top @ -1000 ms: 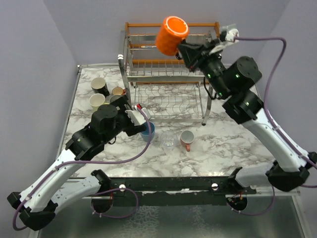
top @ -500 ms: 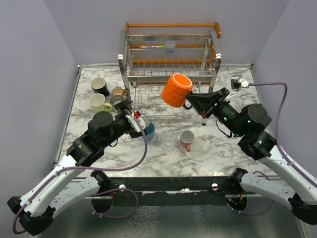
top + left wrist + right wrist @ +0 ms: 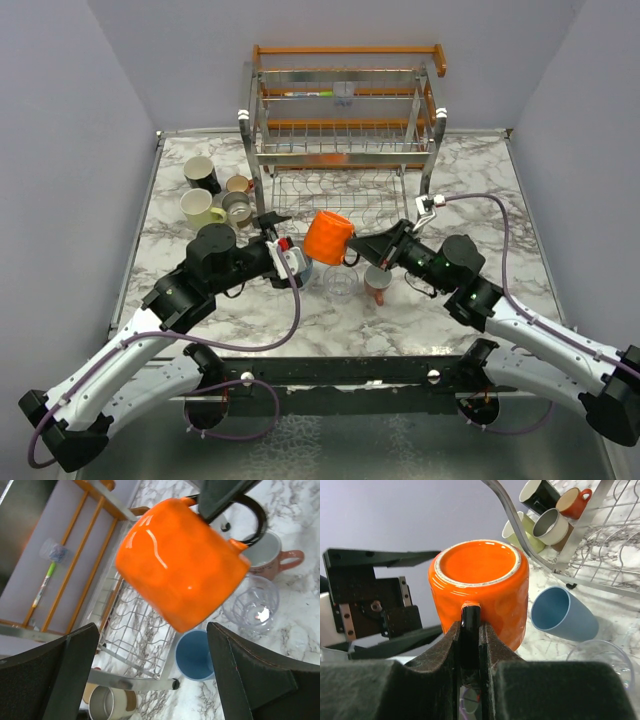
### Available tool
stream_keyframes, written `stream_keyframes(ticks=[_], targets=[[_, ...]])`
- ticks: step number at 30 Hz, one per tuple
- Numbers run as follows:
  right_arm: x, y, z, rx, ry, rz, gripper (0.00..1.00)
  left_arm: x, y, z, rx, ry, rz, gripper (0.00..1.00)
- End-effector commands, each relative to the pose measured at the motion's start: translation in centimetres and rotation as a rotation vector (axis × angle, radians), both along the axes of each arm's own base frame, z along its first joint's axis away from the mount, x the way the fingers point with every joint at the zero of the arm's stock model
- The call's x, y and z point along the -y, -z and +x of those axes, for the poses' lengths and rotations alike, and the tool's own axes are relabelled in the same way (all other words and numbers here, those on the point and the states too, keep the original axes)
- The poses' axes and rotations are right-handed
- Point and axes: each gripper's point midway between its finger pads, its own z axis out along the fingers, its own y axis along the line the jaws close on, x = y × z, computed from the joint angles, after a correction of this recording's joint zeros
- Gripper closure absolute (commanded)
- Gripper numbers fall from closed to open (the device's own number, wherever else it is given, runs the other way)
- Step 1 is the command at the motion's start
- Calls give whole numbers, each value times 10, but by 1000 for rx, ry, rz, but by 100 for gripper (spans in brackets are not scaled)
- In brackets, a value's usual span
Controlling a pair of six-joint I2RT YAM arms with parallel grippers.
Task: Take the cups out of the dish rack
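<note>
My right gripper (image 3: 362, 247) (image 3: 470, 630) is shut on the black handle of the bright orange mug (image 3: 328, 238) (image 3: 180, 570) (image 3: 480, 590), which hangs tilted well above the table in front of the dish rack (image 3: 340, 130) (image 3: 130, 625). My left gripper (image 3: 284, 252) (image 3: 150, 640) stands open just left of the mug, facing it, with nothing between its fingers. Under the mug a light blue cup (image 3: 300, 268) (image 3: 195, 655) (image 3: 565, 615), a clear glass (image 3: 340, 282) (image 3: 252, 605) and a pink mug (image 3: 377, 281) (image 3: 270, 557) stand on the marble. No cup shows on the rack's tiers.
Left of the rack stand a black cup (image 3: 200, 172) (image 3: 540, 495), a pale yellow mug (image 3: 198, 207) (image 3: 520, 532), a tan cup (image 3: 237, 205) (image 3: 552, 527) and a small orange-red cup (image 3: 238, 184) (image 3: 572, 502). A green pen (image 3: 305, 94) lies on the rack's upper tier.
My right arm has brought the orange mug down from above the rack's top to well above the table in front of the rack, close to my left gripper. The left arm has barely shifted.
</note>
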Motion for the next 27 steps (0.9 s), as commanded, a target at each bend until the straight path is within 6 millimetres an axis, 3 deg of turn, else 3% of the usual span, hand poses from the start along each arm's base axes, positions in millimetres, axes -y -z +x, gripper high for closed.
stream_keyframes(ticks=[1,5,14,22,27], targets=[[1,-63,-9,68,-42,305,99,10,28,-24,-36,161,81,9],[-3,-52,-8,11,-60,358,99,8,38,-19,-13,150,106,9],[-12,-35,-15,-62,-128,413,99,10,21,2,53,61,33,15],[-13,-27,-29,-95,-184,472,99,19,11,6,57,60,-39,40],[-26,-27,-40,-117,-258,510,99,28,6,5,40,81,-108,47]])
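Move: The orange mug lies about 7 cm to the right of the open left gripper and 4 cm ahead, nearly level with it. The right hand holds this mug by its black handle, the mug's middle 4 cm ahead and 5 cm left of that hand; the left gripper is 12 cm to its left. On the table, some 21 cm below the left hand, the blue cup stands 3 cm ahead, the clear glass 10 cm to the right and 1 cm back. The left fingers come onto the orange mug's near wall and rim opposite the handle, closing from wide open to about half; first that hand dips some 4 cm, then rises about 2 while edging right and forward towards the mug. The right hand keeps its grip on the handle, bringing the mug about 2 cm left and down, slightly back, rolling its left side up some 20 degrees. ##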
